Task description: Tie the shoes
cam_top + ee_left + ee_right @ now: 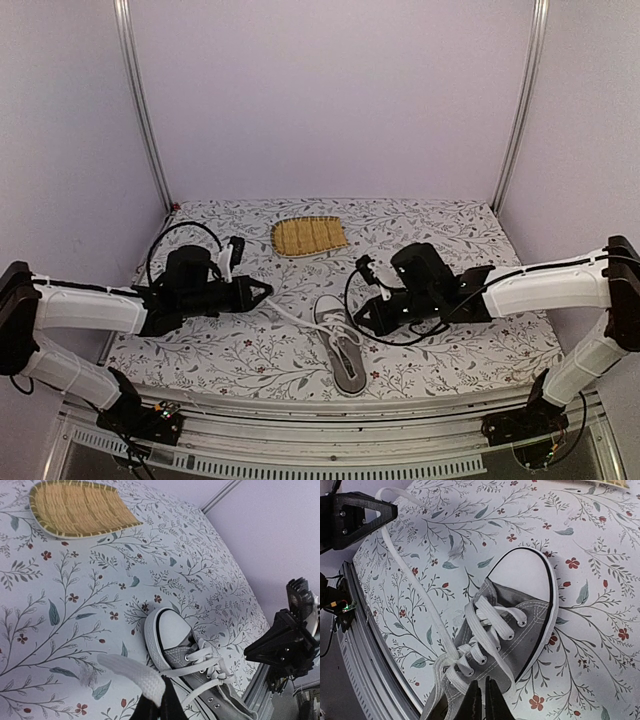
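A small grey sneaker [345, 360] with a white toe cap lies near the front of the table, toe pointing away from the arms. My left gripper [268, 291] hovers to its left, shut on one white lace [292, 318] that stretches taut back to the eyelets. In the left wrist view the flat lace end [132, 672] curls out of the fingertips. My right gripper [358, 318] sits at the shoe's right side. In the right wrist view its tips [484, 682] are shut just over the grey canvas [530, 625]. The other lace strand [490, 640] runs beside them, with nothing visible between them.
A yellow woven mat [310, 236] lies at the back of the flowered tablecloth. The metal front rail [330, 415] runs just behind the shoe's heel. Purple walls and two upright posts close in the back.
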You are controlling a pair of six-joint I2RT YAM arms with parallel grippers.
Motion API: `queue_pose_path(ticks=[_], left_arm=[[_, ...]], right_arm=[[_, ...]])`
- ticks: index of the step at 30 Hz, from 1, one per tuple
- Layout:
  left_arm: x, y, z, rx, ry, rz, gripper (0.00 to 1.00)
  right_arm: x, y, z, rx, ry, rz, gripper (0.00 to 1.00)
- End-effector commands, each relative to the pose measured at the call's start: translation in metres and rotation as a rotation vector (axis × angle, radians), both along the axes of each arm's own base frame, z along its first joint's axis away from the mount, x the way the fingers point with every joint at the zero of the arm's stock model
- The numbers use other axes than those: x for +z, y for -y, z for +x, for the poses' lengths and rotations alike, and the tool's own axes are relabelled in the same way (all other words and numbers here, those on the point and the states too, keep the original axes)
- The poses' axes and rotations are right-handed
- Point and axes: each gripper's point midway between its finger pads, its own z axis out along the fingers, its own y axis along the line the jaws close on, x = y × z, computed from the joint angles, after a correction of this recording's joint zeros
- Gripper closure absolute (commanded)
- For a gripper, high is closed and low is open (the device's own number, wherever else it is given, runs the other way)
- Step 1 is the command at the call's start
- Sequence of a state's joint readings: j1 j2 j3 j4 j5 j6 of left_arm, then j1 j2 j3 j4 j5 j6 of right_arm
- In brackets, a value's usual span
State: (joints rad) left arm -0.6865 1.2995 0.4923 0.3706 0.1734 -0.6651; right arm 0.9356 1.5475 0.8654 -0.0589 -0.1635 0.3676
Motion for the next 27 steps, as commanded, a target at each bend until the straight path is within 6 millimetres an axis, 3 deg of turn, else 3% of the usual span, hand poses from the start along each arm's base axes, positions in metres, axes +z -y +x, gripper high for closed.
queue_pose_path(ticks=[1,5,9,11,13,19,27], left_arm=[[0.012,0.018,0.011,-0.044,0.040,0.006,1.00],[0.008,0.032,0.013,-0.073,0.034,-0.001,1.00],[0.001,0.041,0.010,-0.096,0.018,0.001,1.00],[-0.001,0.043,0.009,-0.101,0.011,0.004,1.00],[-0.001,0.042,0.008,-0.099,0.011,0.004,1.00],[0.001,0.036,0.004,-0.083,0.013,0.001,1.00],[-0.003,0.028,0.000,-0.063,0.005,0.008,1.00]], right_arm=[[-0.001,0.030,-0.003,-0.101,-0.005,-0.034,0.97],[-0.012,0.047,-0.008,-0.191,-0.044,-0.016,0.95],[-0.015,0.040,-0.012,-0.185,-0.086,0.036,0.82],[-0.011,0.033,-0.009,-0.174,-0.084,0.064,0.71],[-0.009,0.027,-0.005,-0.138,-0.102,0.099,0.66],[-0.019,0.009,0.014,-0.052,-0.126,0.120,0.61],[-0.030,-0.015,0.011,0.072,-0.166,0.161,0.60]])
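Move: The loose lace over the shoe's tongue lies some 5 cm below the right hand, about 2 cm ahead and 1 cm to its left. The shoe's middle is roughly 4 cm to that hand's left, 1 cm back and 7 cm down; its toe is some 10 cm ahead and 6 cm left. From the left hand, gripping the long lace, the shoe's middle is about 16 cm right, 6 cm back and 9 cm below. The loose lace on the shoe is what the right hand comes down around: from nearly shut, empty fingers it swings about 5 cm right and down, opening to under half, then returns left and forward while sinking further, ending some 4 cm lower with the wrist tipped about 10 degrees. The left hand keeps its pinch on the long lace and carries the lace about 3 cm right towards the shoe. ##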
